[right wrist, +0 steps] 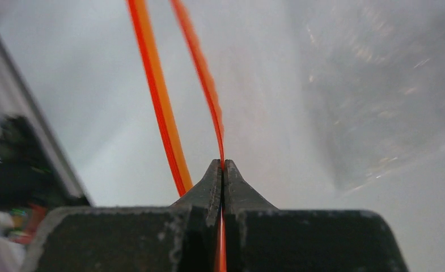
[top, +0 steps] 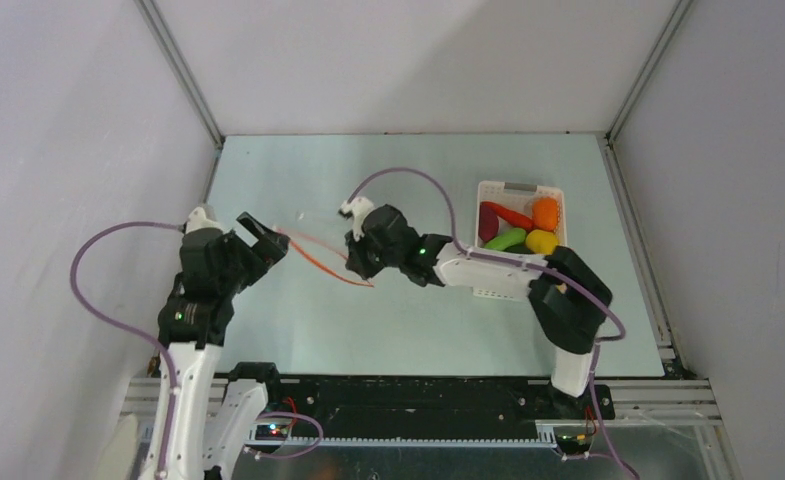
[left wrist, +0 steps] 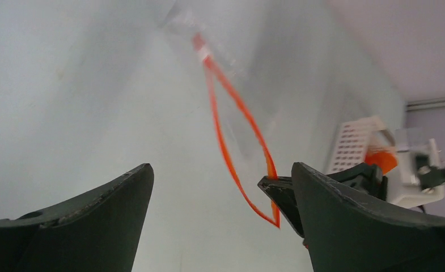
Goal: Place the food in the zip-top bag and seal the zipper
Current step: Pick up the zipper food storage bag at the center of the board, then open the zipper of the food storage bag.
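Observation:
The clear zip-top bag (top: 320,222) is held up off the table by my right gripper, its mouth parted. The zipper (top: 320,252) shows as two orange-red strips spread apart (left wrist: 225,141). My right gripper (right wrist: 223,165) is shut on one strip (right wrist: 206,79) near the bag's corner; the other strip (right wrist: 160,113) runs free to its left. The left wrist view shows those shut fingers (left wrist: 282,195) pinching the strip. My left gripper (left wrist: 221,167) stands wide open at the bag's other end (top: 271,233), holding nothing. The food (top: 541,241) sits in a basket: lemon, orange (top: 545,212), red chili (top: 508,215), green piece (top: 505,240).
The white slotted basket (top: 520,187) stands at the right, behind my right arm's forearm (top: 488,272), and shows in the left wrist view (left wrist: 353,144). Grey walls enclose the table on three sides. A purple cable (top: 408,175) loops above the right wrist.

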{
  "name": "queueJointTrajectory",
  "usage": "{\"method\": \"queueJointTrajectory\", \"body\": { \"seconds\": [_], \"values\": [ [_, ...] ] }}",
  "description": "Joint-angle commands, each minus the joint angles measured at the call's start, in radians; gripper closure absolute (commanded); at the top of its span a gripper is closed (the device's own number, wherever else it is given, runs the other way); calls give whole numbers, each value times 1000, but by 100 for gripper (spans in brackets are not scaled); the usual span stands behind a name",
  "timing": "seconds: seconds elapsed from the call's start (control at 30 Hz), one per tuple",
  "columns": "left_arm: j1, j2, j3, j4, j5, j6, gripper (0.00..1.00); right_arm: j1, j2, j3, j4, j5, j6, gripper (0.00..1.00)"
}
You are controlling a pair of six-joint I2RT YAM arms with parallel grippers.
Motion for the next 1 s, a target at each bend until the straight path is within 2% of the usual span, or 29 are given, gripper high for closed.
{"method": "queueJointTrajectory", "body": {
  "seconds": [0.0, 0.1, 0.27, 0.5, 0.6, 0.77, 0.83, 0.97],
  "values": [
    [7, -98, 46, 95, 101, -8, 2, -22, -167, 6, 83, 50, 327, 100],
    [-9, -125, 35, 161, 170, -34, 2, -52, -215, 6, 79, 53, 484, 100],
    [-112, -74, 30, 257, 152, -69, 2, -24, -259, 7, 90, 73, 523, 100],
    [-254, 36, 74, 290, 65, -71, 2, -9, -294, 6, 51, 120, 529, 100],
    [-307, 81, 76, 284, -15, -68, 2, -2, -304, 6, 49, 138, 512, 100],
    [-326, 164, 82, 285, -63, -70, 1, 11, -311, 6, 49, 141, 493, 100],
    [-330, 188, 89, 291, -65, -68, 4, 22, -313, 6, 49, 146, 485, 100],
    [-337, 215, 87, 312, -67, -61, 4, 37, -310, 6, 27, 168, 460, 100]
  ]
}}
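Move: The right hand already pinches the front lip of the bag's zipper near its right end; the zipper's middle is roughly 7 cm to its left, 1 cm ahead and 3 cm lower. From the empty left gripper, that middle lies about 9 cm right, 2 cm ahead and 13 cm below. The left gripper is some 15 cm left of the right hand, level fore-and-aft and 11 cm higher; the food basket is about 38 cm right of it, 9 cm farther out and 8 cm lower. Upward by about 15 cm, most of it quickly at the start, the right hand carries the bag by its pinched zipper lip, tilting its fingers from a downward slope towards level and swinging them clockwise. The left hand, open throughout, rises first, then sweeps right some 9 cm, easing forward and back down while turning clockwise, until its right finger comes up beside the zipper just beyond the right hand's grip. ##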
